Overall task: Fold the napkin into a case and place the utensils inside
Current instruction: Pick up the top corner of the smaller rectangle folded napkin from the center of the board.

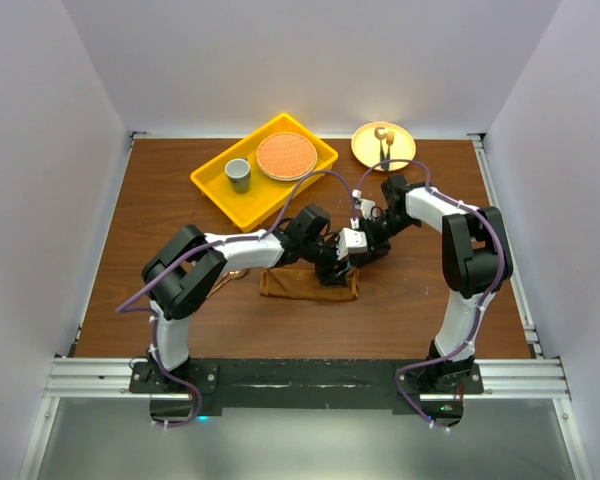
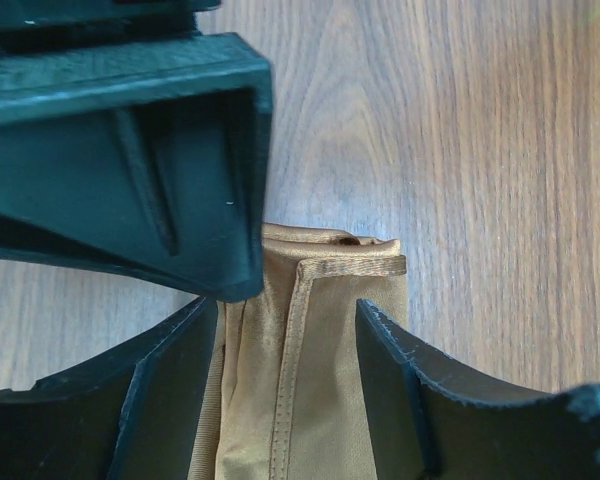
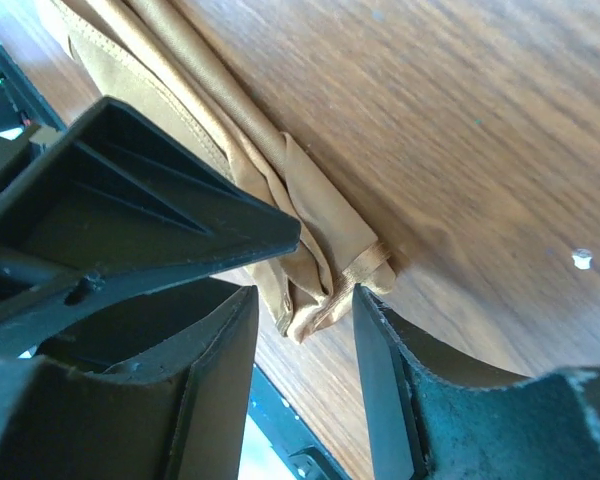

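Note:
The napkin (image 1: 305, 284) lies folded into a narrow rust-brown oblong, the case, on the wooden table in front of the arms. Both grippers meet over its right end. My left gripper (image 2: 288, 322) is open and straddles the folded cloth (image 2: 320, 360), whose hemmed end shows between the fingers. My right gripper (image 3: 305, 300) is open too, with the cloth's bunched corner (image 3: 320, 270) in the gap and its right finger (image 3: 380, 350) at the hem. A slim copper sliver (image 1: 233, 272), apparently the spoon, peeks out beneath my left forearm.
At the back stands a yellow tray (image 1: 212, 183) holding a grey cup (image 1: 238, 174) and a round orange plate (image 1: 286, 156). A yellow plate (image 1: 366, 150) at the back right carries a short dark-handled utensil (image 1: 384, 146). White walls enclose the table.

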You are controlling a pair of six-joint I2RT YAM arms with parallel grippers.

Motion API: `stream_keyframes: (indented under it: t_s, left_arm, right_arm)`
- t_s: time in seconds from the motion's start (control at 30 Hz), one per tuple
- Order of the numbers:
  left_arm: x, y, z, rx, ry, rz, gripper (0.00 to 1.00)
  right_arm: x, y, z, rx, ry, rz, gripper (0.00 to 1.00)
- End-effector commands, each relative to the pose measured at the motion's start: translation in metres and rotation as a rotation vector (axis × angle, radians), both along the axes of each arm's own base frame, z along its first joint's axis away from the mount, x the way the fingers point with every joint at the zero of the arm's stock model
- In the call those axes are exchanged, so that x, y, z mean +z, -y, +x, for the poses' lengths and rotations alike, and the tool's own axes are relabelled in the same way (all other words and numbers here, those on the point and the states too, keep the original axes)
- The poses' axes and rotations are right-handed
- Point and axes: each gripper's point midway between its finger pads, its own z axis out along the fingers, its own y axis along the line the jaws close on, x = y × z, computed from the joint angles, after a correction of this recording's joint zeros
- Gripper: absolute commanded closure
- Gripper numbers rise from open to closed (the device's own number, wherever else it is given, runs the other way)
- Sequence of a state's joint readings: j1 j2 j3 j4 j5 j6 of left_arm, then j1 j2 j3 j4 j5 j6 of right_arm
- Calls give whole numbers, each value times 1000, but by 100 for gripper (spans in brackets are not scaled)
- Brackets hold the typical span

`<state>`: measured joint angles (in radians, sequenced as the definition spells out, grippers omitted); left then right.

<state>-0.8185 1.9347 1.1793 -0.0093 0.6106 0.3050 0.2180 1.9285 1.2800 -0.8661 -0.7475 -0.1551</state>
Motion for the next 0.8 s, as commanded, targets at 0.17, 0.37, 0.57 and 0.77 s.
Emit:
stream_keyframes:
  t_s: [0.17, 0.37, 0.57, 0.77]
  left_arm:
    - [19, 0, 1, 5, 9, -46, 37]
    - [16, -1, -1, 2, -4, -43, 36]
    - [16, -4, 1, 18, -18, -41, 36]
    - [13, -7, 2, 21, -35, -36, 36]
  right_arm:
    - [-3, -5, -5, 24, -10, 24, 50]
    - [-4, -10, -2, 27, -5, 36, 51]
    - [1, -13, -3, 37, -5, 48, 59]
    - [7, -13, -3, 44, 3, 56, 85]
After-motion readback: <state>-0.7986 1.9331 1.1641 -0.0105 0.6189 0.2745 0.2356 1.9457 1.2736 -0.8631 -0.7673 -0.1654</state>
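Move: The napkin's top right corner lies almost between the right hand's open fingertips, about 1 cm back, 1 cm to the left and 1 cm below. The folded strip's middle is roughly 12 cm left and 5 cm back, the yellow tray about 24 cm left and 23 cm ahead, and the copper utensils some 35 cm left and 5 cm back. From the left hand the corner is about 3 cm right, 2 cm ahead and 2 cm below. The right hand makes only a small last adjustment at the napkin's top right corner, easing about half a centimetre back and down and then under 1 cm left, its wrist slanted down to the left and hardly turning. With the fingertips set over the folded layers, the fingers then close from about half open to one fifth and pinch the corner between their tips, with no lift to speak of. ##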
